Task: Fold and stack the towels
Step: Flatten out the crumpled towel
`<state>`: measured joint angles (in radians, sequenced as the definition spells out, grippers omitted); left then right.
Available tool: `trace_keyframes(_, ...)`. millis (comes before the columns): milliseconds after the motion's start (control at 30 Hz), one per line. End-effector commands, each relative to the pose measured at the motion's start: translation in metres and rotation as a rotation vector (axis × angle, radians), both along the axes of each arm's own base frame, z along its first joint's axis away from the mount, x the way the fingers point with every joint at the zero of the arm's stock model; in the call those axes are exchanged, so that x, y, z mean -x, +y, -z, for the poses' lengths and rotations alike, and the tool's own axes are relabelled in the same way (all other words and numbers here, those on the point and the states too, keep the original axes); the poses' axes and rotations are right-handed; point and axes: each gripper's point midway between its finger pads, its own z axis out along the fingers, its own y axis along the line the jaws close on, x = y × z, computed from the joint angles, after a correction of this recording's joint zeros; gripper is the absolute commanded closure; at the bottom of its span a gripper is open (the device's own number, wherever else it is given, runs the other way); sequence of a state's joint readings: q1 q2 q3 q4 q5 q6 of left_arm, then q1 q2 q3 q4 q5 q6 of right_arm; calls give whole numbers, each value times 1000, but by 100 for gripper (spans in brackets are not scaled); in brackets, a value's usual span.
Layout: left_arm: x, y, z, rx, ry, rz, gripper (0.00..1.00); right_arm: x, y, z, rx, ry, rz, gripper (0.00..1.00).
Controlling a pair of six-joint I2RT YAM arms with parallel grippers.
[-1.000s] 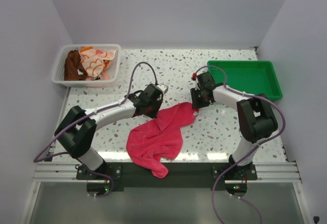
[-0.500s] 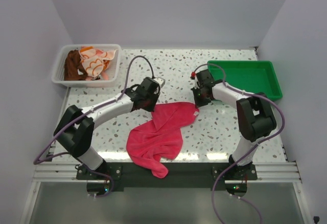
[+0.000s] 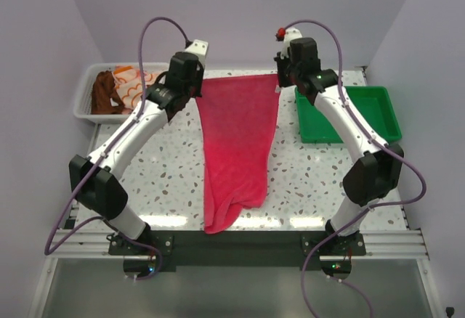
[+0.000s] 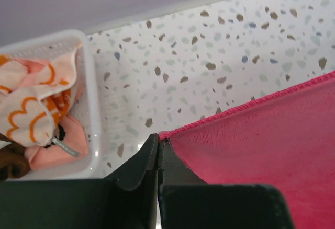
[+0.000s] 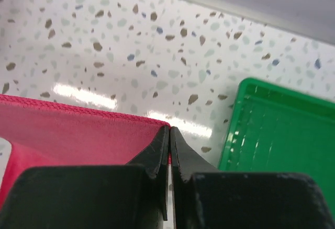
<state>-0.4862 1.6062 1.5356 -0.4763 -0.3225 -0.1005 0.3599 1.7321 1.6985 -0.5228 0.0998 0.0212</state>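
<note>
A hot pink towel (image 3: 238,136) hangs stretched between both grippers, its top edge taut at the back of the table and its lower end trailing on the near table edge. My left gripper (image 3: 199,80) is shut on the towel's left top corner (image 4: 163,136). My right gripper (image 3: 280,78) is shut on the right top corner (image 5: 168,128). More towels, an orange flowered one (image 3: 136,86) and a dark brown one (image 3: 104,93), lie crumpled in the white basket (image 3: 86,113). In the left wrist view the flowered towel (image 4: 31,103) shows inside the basket (image 4: 91,109).
A green plastic tray (image 3: 349,111) sits at the right, below the right arm; its corner (image 5: 277,135) shows in the right wrist view. The white basket stands at the back left. Purple walls close in the speckled table (image 3: 167,165) on three sides.
Both arms rose and swung toward the back, lifting the pink towel from a crumpled heap into a hanging, stretched sheet. The right gripper closed on its corner.
</note>
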Motion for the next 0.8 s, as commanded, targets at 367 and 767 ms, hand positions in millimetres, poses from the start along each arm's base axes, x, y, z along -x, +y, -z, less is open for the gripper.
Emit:
trace_keyframes(367,-25,39,-141,-80,-339,-108,100,-1,-18,-148,45,-345,-2,100)
trace_keyframes(767,90,32,-251,92,-611,226,100,119,-28,-258,-55,-592,-192,100)
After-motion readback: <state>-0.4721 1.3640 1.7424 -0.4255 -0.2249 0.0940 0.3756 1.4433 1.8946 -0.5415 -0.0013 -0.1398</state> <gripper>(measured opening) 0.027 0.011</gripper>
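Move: Both grippers already pinch the two corners of the red towel's far edge, about 25 cm above the table. The crumpled lower part still trails on the table, some 24 cm back, 8 cm right and 25 cm below the left hand, and about 28 cm back, 10 cm left and 25 cm below the right. The white bin is roughly 7 cm ahead and 23 cm left of the left hand; the green tray is about 2 cm back and 23 cm right of the right hand, both well below. Keep both grippers shut on the towel's corners and hoist them together some 20 cm, away from the table. Ease slightly forward at first and nearly pause, then rise fast while drawing back towards the bases, tilting both wrists up by about 25 degrees so the fingers come close to level, and keep the top edge stretched between them. ##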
